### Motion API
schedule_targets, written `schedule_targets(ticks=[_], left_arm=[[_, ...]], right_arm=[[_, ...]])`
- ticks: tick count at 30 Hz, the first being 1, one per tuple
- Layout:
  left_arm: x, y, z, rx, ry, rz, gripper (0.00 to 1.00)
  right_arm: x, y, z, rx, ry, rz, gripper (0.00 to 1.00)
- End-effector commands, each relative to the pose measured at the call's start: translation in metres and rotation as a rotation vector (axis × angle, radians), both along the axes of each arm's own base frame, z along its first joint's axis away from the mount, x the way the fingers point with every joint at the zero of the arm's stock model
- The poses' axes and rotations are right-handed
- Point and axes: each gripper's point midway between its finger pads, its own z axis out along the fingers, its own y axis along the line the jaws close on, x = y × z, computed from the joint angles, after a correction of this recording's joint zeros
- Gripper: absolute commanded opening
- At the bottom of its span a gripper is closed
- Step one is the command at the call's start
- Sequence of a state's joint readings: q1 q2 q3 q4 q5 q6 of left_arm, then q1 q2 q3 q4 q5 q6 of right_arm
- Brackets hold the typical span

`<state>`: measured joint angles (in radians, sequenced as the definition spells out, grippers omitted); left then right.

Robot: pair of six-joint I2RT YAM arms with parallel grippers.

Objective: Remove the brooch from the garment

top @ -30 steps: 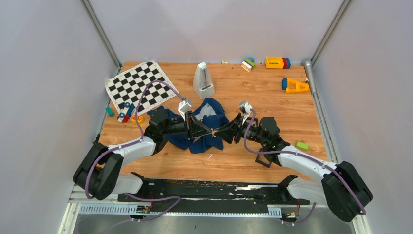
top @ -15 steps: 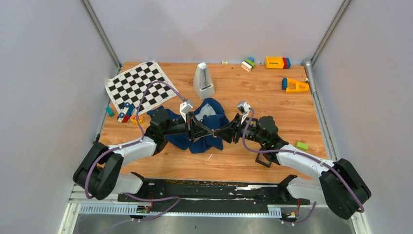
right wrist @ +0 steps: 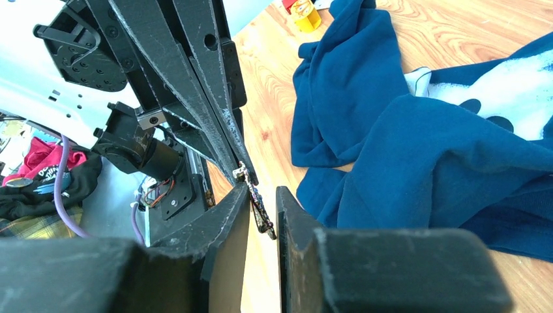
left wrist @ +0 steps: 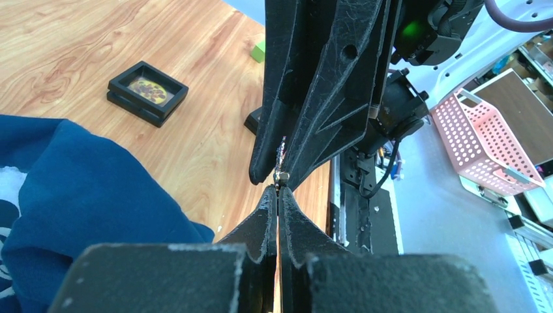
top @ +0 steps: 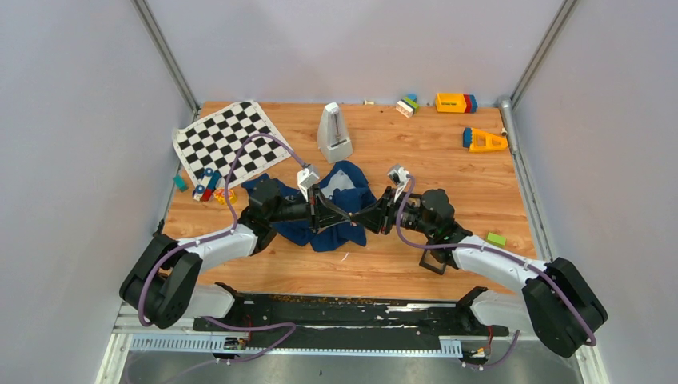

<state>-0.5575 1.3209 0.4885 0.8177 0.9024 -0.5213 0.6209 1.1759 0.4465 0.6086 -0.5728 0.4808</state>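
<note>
The navy garment (top: 340, 188) lies crumpled at the table's middle, its pale print showing (right wrist: 424, 130). In front of it both grippers meet tip to tip above the wood. My left gripper (top: 345, 214) (left wrist: 278, 189) is shut, pinching the tiny metal end of the brooch (left wrist: 282, 175). The brooch (right wrist: 259, 207) is clear of the cloth; it hangs as a small dark glittery strip from those tips, between my right gripper's fingers. My right gripper (top: 360, 218) (right wrist: 262, 192) stands narrowly open around it, and the strip leans on one pad (right wrist: 242, 195).
A black square frame (left wrist: 147, 91) lies on the wood near the right arm (top: 432, 262), with a green block (top: 496, 238) beyond. The chequered cloth (top: 228, 140), a white wedge-shaped object (top: 334, 132) and coloured toys (top: 209, 188) (top: 456, 102) (top: 485, 141) sit farther back.
The right gripper's jaws have narrowed around the brooch and that arm has crept slightly left. The left gripper stays shut in place.
</note>
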Motion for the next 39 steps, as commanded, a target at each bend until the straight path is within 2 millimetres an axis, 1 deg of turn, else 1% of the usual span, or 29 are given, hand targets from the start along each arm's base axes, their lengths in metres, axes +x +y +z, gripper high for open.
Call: schedule_targets(ticks=[1,4,9,12,17,21,26,31,34,36,37,38,39], left_arm=[[-0.015,-0.006,0.029,-0.047,-0.103,-0.083,0.00],[-0.014,-0.005,0.029,-0.045,-0.102,-0.077,0.00],[-0.006,-0.006,0.022,-0.015,-0.080,-0.042,0.00],[-0.001,-0.005,0.018,0.008,-0.071,-0.012,0.00],[0.003,-0.003,0.017,0.025,-0.082,0.021,0.00],[0.009,-0.003,0.012,0.046,-0.060,0.051,0.00],[0.011,-0.003,0.011,0.050,-0.057,0.059,0.00],[0.014,-0.002,0.008,0.068,-0.056,0.076,0.00],[0.020,-0.001,0.003,0.099,-0.052,0.098,0.00],[0.026,-0.003,-0.012,0.144,-0.010,0.106,0.00],[0.029,-0.004,-0.015,0.161,0.008,0.111,0.00],[0.032,-0.005,-0.025,0.187,0.032,0.108,0.00],[0.035,-0.006,-0.028,0.208,0.048,0.108,0.00]], right_arm=[[0.025,-0.002,0.013,0.007,-0.015,-0.105,0.21],[0.028,-0.005,0.011,0.006,-0.005,-0.133,0.21],[0.027,-0.009,0.015,0.024,-0.020,-0.151,0.26],[0.028,-0.013,0.018,0.031,-0.030,-0.167,0.27],[0.027,-0.016,0.019,0.037,-0.038,-0.175,0.27],[0.024,-0.017,0.021,0.043,-0.055,-0.167,0.32],[0.021,-0.016,0.021,0.044,-0.063,-0.152,0.36],[0.020,-0.018,0.022,0.046,-0.069,-0.154,0.48],[0.025,-0.023,0.020,0.036,-0.057,-0.204,0.54],[0.035,-0.032,0.015,0.015,-0.022,-0.289,0.56],[0.041,-0.038,0.011,0.001,0.001,-0.340,0.57],[0.047,-0.045,0.005,-0.022,0.034,-0.400,0.57],[0.051,-0.053,0.000,-0.044,0.073,-0.459,0.57]])
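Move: The left hand already holds the brooch at its fingertips, its middle about 1 cm to the hand's right and level with it; from the right hand, whose partly open fingers reach around it, the brooch is roughly 1 cm left and 1 cm back. The blue garment's middle lies some 6 cm ahead, 10 cm left and 16 cm below the right hand, and the nearer black frame about 13 cm right and 4 cm ahead, on the table. The right hand backs its fingertips off the brooch, first easing about 1 cm forward alongside the left hand, then drawing away forward and to the right, some 4 cm in all, while it turns roughly 15 degrees clockwise and its fingers spread from about a fifth to just over half open. The left hand keeps its shut pinch on the brooch, goes forward about 2 cm and then also sinks about 2 cm, and rolls a little so that its left side rises. ##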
